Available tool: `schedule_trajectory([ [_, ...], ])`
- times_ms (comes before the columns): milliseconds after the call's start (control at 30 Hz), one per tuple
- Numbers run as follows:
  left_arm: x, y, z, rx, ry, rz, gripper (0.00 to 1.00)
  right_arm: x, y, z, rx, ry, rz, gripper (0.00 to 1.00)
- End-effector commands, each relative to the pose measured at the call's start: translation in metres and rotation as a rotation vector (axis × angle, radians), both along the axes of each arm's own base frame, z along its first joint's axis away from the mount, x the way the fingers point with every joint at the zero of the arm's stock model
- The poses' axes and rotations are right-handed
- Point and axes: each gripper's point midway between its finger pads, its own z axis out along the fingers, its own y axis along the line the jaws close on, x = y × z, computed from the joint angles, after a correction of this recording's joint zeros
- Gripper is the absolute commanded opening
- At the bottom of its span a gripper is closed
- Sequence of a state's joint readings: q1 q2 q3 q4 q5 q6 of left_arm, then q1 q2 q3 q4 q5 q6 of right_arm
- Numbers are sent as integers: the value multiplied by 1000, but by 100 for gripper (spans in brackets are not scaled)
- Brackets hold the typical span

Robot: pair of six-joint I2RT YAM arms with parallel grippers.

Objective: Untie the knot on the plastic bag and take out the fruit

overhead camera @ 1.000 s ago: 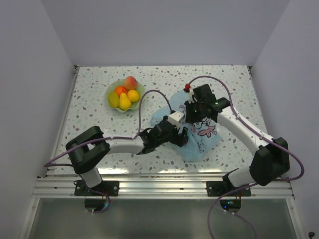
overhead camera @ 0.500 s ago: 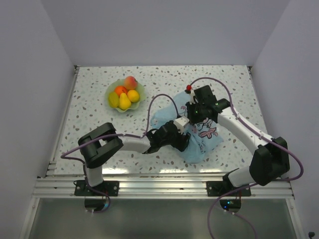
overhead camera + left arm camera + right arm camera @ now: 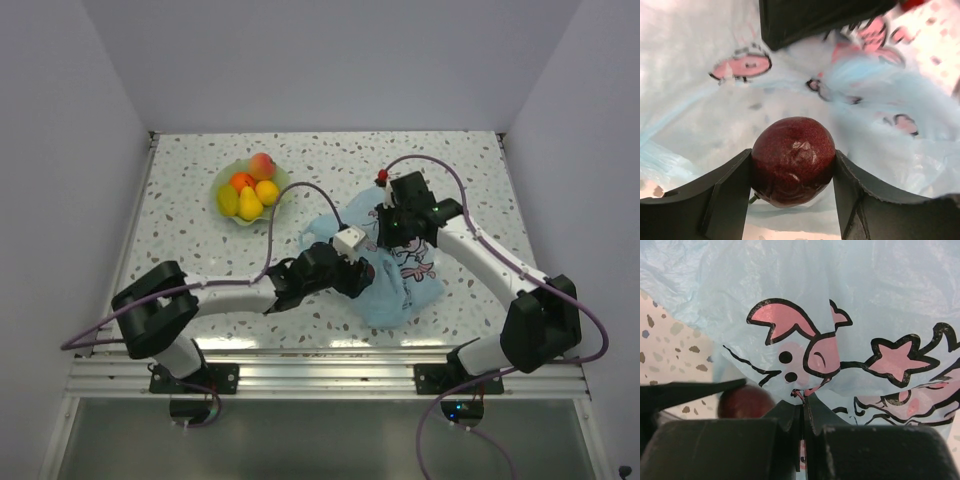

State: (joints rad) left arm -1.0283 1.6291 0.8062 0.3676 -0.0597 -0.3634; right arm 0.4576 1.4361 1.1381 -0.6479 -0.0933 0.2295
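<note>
The light-blue plastic bag (image 3: 400, 270) with a pink cartoon print lies on the table right of centre. My left gripper (image 3: 362, 275) is shut on a dark purple fruit (image 3: 792, 161), held at the bag's left edge between both fingers. The fruit also shows in the right wrist view (image 3: 744, 402). My right gripper (image 3: 392, 232) is shut on a pinch of the bag's film (image 3: 804, 390) and holds it up. A yellow, an orange, a peach-pink and another yellow fruit lie in the pale green bowl (image 3: 228, 178). No knot shows.
The bowl stands at the back left of the speckled table. Grey walls close in the table on three sides. A metal rail (image 3: 330, 365) runs along the near edge by the arm bases.
My left gripper has drawn back a little to the left from the bag, and its elbow has swung far left. The right gripper has stayed put.
</note>
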Motion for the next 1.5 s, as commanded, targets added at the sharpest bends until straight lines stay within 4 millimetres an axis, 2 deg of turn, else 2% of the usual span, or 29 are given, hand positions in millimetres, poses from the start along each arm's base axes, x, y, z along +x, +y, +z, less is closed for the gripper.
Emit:
schedule_trajectory([
  [0, 3, 7, 61, -118, -60, 46, 33, 12, -10, 9, -5, -55, -87, 0],
  [33, 4, 9, 82, -153, -79, 61, 34, 12, -12, 9, -9, -57, -98, 0],
  [100, 10, 22, 89, -128, -80, 115, 33, 13, -15, 8, -14, -56, -121, 0],
  [133, 12, 27, 103, -144, -92, 133, 33, 13, -17, 7, -18, -56, -136, 0],
  [167, 14, 34, 103, -124, -85, 155, 33, 13, -19, 6, -24, -57, -150, 0],
  [233, 29, 51, 116, -131, -87, 235, 33, 14, -24, 4, -38, -56, -177, 0],
  [267, 32, 61, 110, -98, -66, 260, 33, 13, -25, 4, -41, -56, -184, 0],
  [367, 59, 98, 121, -94, -65, 401, 33, 12, -29, 6, -43, -64, -209, 0],
  [400, 73, 121, 116, -65, -55, 469, 34, 11, -30, 8, -38, -70, -212, 0],
  [467, 89, 152, 121, -37, -75, 582, 35, 9, -31, 9, -35, -68, -213, 0],
  [500, 105, 175, 122, -24, -82, 656, 35, 7, -31, 10, -33, -71, -211, 0],
  [567, 121, 195, 127, 9, -107, 701, 36, 4, -32, 13, -25, -79, -208, 0],
  [600, 133, 214, 128, 28, -122, 751, 37, 3, -31, 14, -17, -81, -206, 0],
  [700, 159, 239, 116, 96, -134, 796, 40, -2, -29, 19, 7, -87, -195, 0],
  [733, 168, 242, 106, 132, -123, 792, 41, -3, -29, 21, 12, -95, -192, 0],
  [800, 182, 249, 99, 162, -115, 797, 42, -3, -28, 23, 17, -97, -188, 0],
  [833, 187, 251, 85, 203, -103, 789, 44, -4, -29, 23, 17, -97, -186, 0],
  [933, 200, 254, 70, 247, -85, 774, 48, -5, -30, 25, 12, -105, -185, 0],
  [1133, 213, 250, 38, 330, -49, 720, 61, -4, -32, 28, 15, -121, -189, 0],
  [1200, 216, 248, 37, 329, -49, 711, 66, -3, -32, 30, 16, -128, -191, 0],
  [1233, 217, 249, 36, 330, -50, 708, 73, -2, -33, 30, 13, -130, -194, 0],
  [1300, 218, 246, 38, 324, -52, 698, 79, -2, -33, 30, 10, -131, -198, 0],
  [1467, 213, 248, 49, 313, -58, 703, 96, 1, -41, 35, -21, -150, -224, 0],
])
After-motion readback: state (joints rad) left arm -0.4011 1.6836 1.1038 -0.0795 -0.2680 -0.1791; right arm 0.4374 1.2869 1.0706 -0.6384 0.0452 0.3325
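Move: I already have the dark red fruit in my left hand. The green bowl's middle lies about 25 cm ahead, 29 cm left and 5 cm lower. In it the lemon is roughly 24 cm ahead and 26 left of me, the pear 21 ahead and 29 left, the peach 30 ahead and 26 left. The bag's middle is some 3 cm ahead and 4 cm right. From my right hand the bowl is about 14 cm ahead, 36 cm left. I lift the dark red fruit some 11 cm clear of the bag with my left hand, swing it about 25 cm left and 20 cm forward to the bowl while turning roughly 40 degrees counter-clockwise, then sink about 10 cm and spread my fingers to let go. My right hand keeps its pinch on the bag and draws it about 3 cm right, ending slightly higher. ##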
